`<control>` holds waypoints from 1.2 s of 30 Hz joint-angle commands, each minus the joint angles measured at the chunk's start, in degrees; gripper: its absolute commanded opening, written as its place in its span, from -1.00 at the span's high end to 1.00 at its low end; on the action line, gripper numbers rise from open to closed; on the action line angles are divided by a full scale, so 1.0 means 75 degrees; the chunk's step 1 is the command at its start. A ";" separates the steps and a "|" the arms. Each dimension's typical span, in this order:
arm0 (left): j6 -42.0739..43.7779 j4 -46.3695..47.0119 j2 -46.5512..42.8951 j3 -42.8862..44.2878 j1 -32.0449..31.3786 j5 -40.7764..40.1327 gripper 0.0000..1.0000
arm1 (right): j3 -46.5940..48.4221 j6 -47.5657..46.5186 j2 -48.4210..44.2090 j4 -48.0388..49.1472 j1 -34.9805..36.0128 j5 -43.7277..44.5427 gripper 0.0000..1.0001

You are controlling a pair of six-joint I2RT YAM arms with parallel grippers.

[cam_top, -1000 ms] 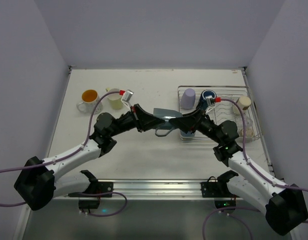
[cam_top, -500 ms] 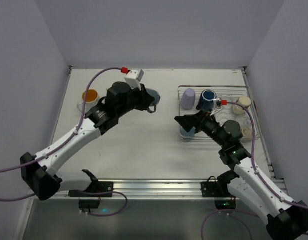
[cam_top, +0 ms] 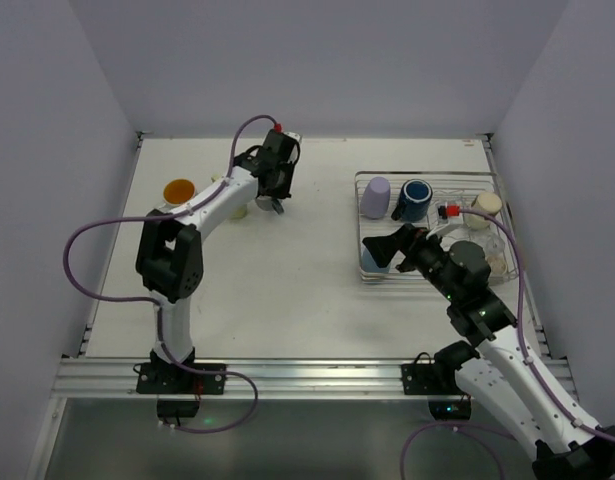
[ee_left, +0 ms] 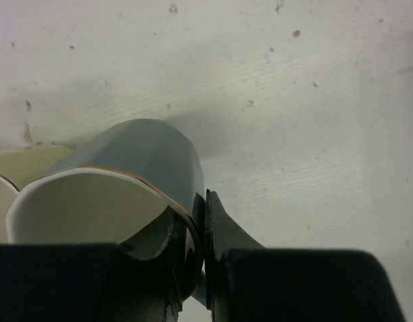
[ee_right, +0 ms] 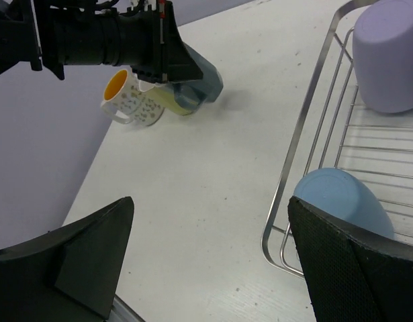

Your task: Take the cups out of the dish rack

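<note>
My left gripper [cam_top: 275, 197] [ee_left: 199, 201] is shut on the wall of a grey cup [ee_left: 146, 154] [ee_right: 203, 80], one finger inside and one outside. It holds the cup tilted, low over the far-left table, beside the yellow-green cup [ee_right: 169, 104] and the orange-inside mug [cam_top: 177, 192] [ee_right: 129, 100]. My right gripper [cam_top: 384, 250] [ee_right: 209, 221] is open and empty at the front-left corner of the dish rack [cam_top: 427, 178] [ee_right: 307, 154]. In the rack are a lavender cup [cam_top: 375, 197] [ee_right: 387, 54], a navy cup [cam_top: 416, 199], a cream cup [cam_top: 486, 205] and a light blue cup [ee_right: 344, 201].
Walls close off the table at the back and on both sides. The left arm stretches diagonally across the left half of the table toward the back. Bare tabletop [cam_top: 307, 290] lies between the rack and the cups on the left.
The two grippers met at the table's middle a second ago. The right gripper opened and drew back to the rack; the left arm carried the grey cup to the far left.
</note>
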 commanded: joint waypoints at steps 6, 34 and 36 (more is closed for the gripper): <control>0.0797 -0.0296 0.0979 0.1300 0.0230 -0.0281 1.00 | 0.0162 -0.0342 -0.0050 -0.0326 -0.0007 0.0181 -0.98; -0.0479 0.1551 -0.3208 -0.0748 0.0452 0.2459 -0.86 | 0.2387 -0.1561 0.2340 -0.2096 -0.0323 0.2817 -0.37; -0.0701 0.1940 -0.3997 -0.1868 0.0429 0.3011 -0.86 | 0.2505 -0.1619 0.2633 -0.2236 -0.0358 0.2865 -0.36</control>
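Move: My left hand holds the grey-blue mug. The bare table spot for it is about 5 cm ahead, 3 cm left and some 13 cm below; the yellow mug stands 13 cm left and 5 cm ahead of the hand, the white mug 29 cm left and 6 cm ahead. From my empty right hand the navy mug is about 25 cm ahead and 14 cm right, the purple cup 26 cm ahead and 2 cm right, the light blue cup 6 cm ahead and 1 cm right, all some 18 cm lower. With my left hand I lower the grey-blue mug about 4.5 cm, easing slightly forward, and set it down beside the yellow mug. I open the fingers wide, lift clear some 19 cm and draw back, tilting the hand. My right hand sinks slightly, then swings forward and right over the rack towards the navy mug, about 6 cm each way, turning clockwise with the fingers dipping and narrowing partway on nothing. ##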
